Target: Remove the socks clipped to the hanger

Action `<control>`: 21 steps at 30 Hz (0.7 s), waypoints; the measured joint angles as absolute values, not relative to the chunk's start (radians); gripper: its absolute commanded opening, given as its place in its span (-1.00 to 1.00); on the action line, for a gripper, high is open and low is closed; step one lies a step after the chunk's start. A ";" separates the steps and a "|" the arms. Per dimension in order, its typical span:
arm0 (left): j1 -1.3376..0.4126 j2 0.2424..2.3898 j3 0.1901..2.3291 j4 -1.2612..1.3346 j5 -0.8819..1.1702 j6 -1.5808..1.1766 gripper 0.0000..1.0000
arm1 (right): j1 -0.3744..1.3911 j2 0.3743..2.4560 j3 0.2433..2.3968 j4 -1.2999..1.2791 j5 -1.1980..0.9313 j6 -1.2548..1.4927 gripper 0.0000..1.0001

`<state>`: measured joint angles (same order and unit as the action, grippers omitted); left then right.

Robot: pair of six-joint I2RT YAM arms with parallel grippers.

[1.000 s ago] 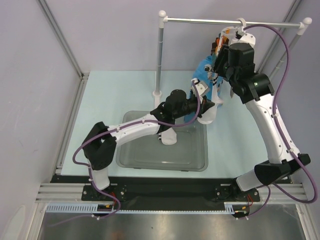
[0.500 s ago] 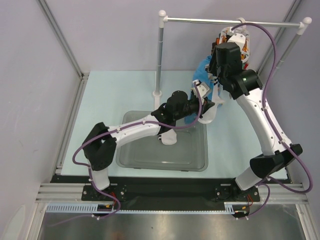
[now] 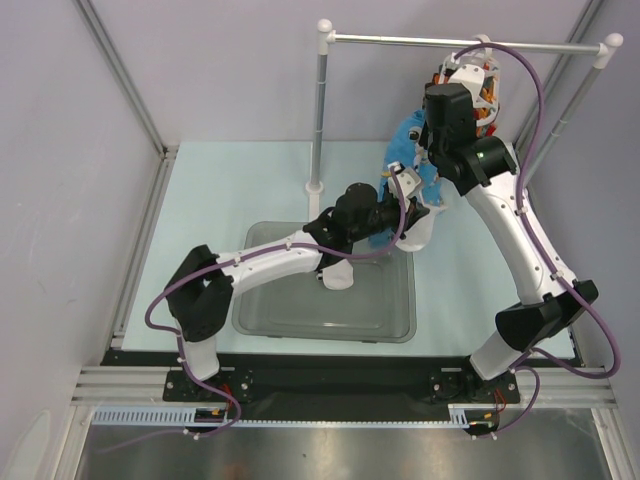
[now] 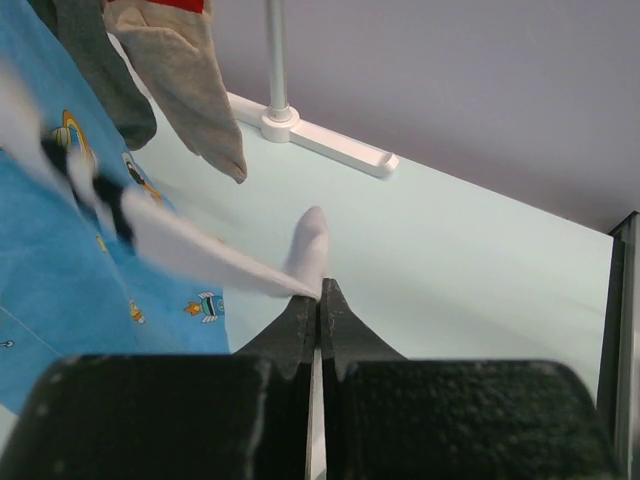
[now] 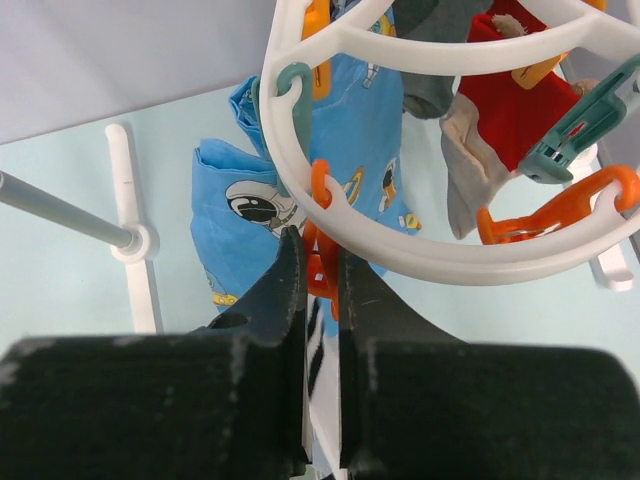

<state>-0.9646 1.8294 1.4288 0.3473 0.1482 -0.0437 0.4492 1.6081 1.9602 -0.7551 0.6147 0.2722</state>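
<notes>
The white ring hanger [image 5: 420,262] hangs from the rail at the back right, with orange pegs and teal pegs [image 5: 575,130] around it. Several things dangle from it: a bright blue cartoon cloth [image 4: 60,260], a grey sock [image 4: 190,80] and a red-and-grey one [image 5: 510,110]. My right gripper [image 5: 322,262] is shut on an orange peg just under the ring, and a white sock with black stripes hangs below that peg. My left gripper [image 4: 320,290] is shut on the lower end of a white sock [image 4: 210,255], which stretches up and to the left from the fingertips.
The metal rail stand has an upright pole [image 3: 320,110] and a top bar [image 3: 420,42], and its white foot [image 4: 320,140] lies on the pale green table. A grey tray [image 3: 300,300] sits under the left arm. Frame posts and walls close in both sides.
My right arm shifted a little at the hanger and its gripper closed on the orange peg. My left gripper stayed shut on the white sock and hardly moved.
</notes>
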 measured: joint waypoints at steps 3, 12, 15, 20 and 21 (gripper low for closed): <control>-0.966 1.829 1.429 0.339 0.148 -0.044 -1.00 | 0.449 1.608 1.960 -0.749 0.613 0.268 -1.00; -0.966 1.768 1.354 0.304 0.101 -0.044 -1.00 | 0.450 1.607 1.960 -0.746 0.585 0.270 -0.43; -0.966 1.679 1.293 0.210 0.060 -0.060 -1.00 | 0.448 1.598 1.955 -0.746 0.548 0.271 -0.02; -0.966 1.529 1.265 -0.010 0.013 -0.125 -1.00 | 0.448 1.540 1.873 -0.734 0.452 0.265 0.30; -0.966 1.491 1.240 -0.041 0.002 -0.139 -1.00 | 0.447 1.522 1.846 -0.726 0.428 0.263 0.35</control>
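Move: Over the far right corner of the grey tray, the left hand already grips the white striped sock; the tray's middle lies about 20 cm to its left, 6 cm back and 24 cm below, the sock already in it roughly 16 cm left and 3 cm back. The right hand has the orange clip between its fingers, with the hanger's middle about 6 cm to its right, 6 cm ahead and slightly above. The blue cloth hangs some 6 cm ahead of the right hand, 3 cm left and 15 cm lower. Pulling the striped sock away from the clip, the left hand keeps its shut grip, sinks slightly, then sweeps about 10 cm left and 4 cm back over the tray, turning some 15 degrees. The right hand holds almost still on the orange clip, its fingers nearly shut, then opens them wide, letting go of it and drawing off a few centimetres left and back. ##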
